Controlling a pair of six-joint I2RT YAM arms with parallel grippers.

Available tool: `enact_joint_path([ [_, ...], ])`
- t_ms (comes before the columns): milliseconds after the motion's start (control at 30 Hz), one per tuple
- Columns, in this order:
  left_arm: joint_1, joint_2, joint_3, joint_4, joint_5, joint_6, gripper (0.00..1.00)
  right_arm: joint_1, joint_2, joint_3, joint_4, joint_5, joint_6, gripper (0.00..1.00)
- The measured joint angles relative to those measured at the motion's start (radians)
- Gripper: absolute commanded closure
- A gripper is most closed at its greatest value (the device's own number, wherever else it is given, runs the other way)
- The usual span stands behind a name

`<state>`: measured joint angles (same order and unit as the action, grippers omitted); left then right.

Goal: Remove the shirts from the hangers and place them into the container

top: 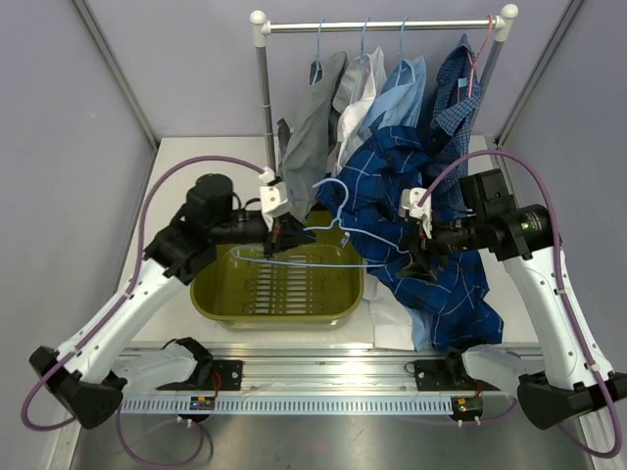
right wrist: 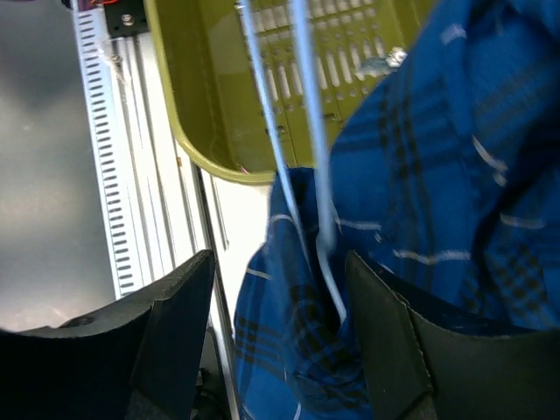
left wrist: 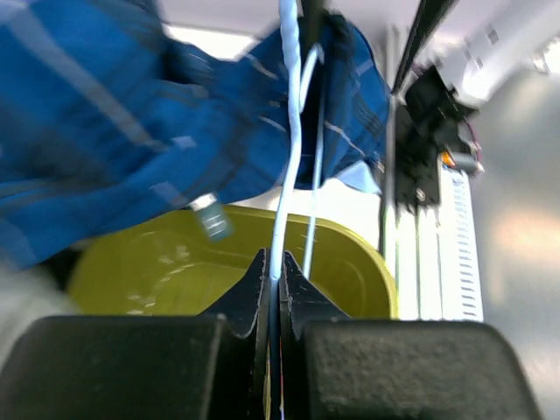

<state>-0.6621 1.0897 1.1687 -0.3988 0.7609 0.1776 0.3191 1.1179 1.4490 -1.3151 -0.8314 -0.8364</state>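
Observation:
A dark blue windowpane-check shirt lies crumpled behind a bare, thin light-blue hanger and trails over the right end of the olive-green container onto the table. My left gripper hovers above the container's back edge. In the left wrist view it is shut on the hanger wire, with the shirt above and the container below. My right gripper is at the shirt's shoulder. It stands open, with the hanger wire between its fingers.
A silver rail at the back carries a grey shirt, a white one, a light blue one and a navy small-check one. A white slotted strip runs along the front edge.

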Motion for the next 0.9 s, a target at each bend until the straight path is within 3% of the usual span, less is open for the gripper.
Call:
enact_joint_path([
  [100, 0.062, -0.078, 0.0, -0.016, 0.018, 0.0, 1.0, -0.091, -0.024, -0.043, -0.01, -0.016, -0.029, 0.32],
  [267, 0.076, -0.211, -0.007, -0.071, 0.01, 0.028, 1.0, -0.209, -0.053, -0.122, -0.021, -0.021, -0.094, 0.31],
  [467, 0.076, -0.325, -0.026, -0.096, 0.01, 0.032, 1.0, -0.23, -0.109, -0.146, -0.027, -0.039, -0.141, 0.19],
  [667, 0.076, -0.337, -0.061, -0.094, 0.011, 0.034, 0.99, -0.232, -0.116, 0.033, -0.046, -0.112, -0.158, 0.02],
  [900, 0.077, -0.291, -0.066, -0.087, 0.03, 0.066, 0.99, -0.229, -0.077, 0.177, -0.045, -0.248, -0.208, 0.01],
])
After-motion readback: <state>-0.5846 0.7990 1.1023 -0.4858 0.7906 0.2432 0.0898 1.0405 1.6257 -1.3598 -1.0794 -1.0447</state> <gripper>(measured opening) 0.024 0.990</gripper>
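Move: The blue plaid shirt's middle lies about 9 cm ahead of the open right hand, 4 cm to its right and some 18 below. The left hand already holds the light-blue hanger, which bridges the gap between the hands. From the left hand the container's middle is about 7 cm left, 2 ahead and 26 down; the plaid shirt 8 cm ahead and 26 right, 21 down; the hanging grey shirt roughly 22 ahead, straight out, slightly higher. The hanger, still pinched in the shut left fingers, is drawn left, back and up by some 8 cm over the container, away from the plaid shirt, then eases a little down and forward. The right hand backs off about 4 cm to its right, dipping slightly, then rises well clear of the shirt, edging left again, rolling some 20 degrees and spreading its part-open fingers wide. ##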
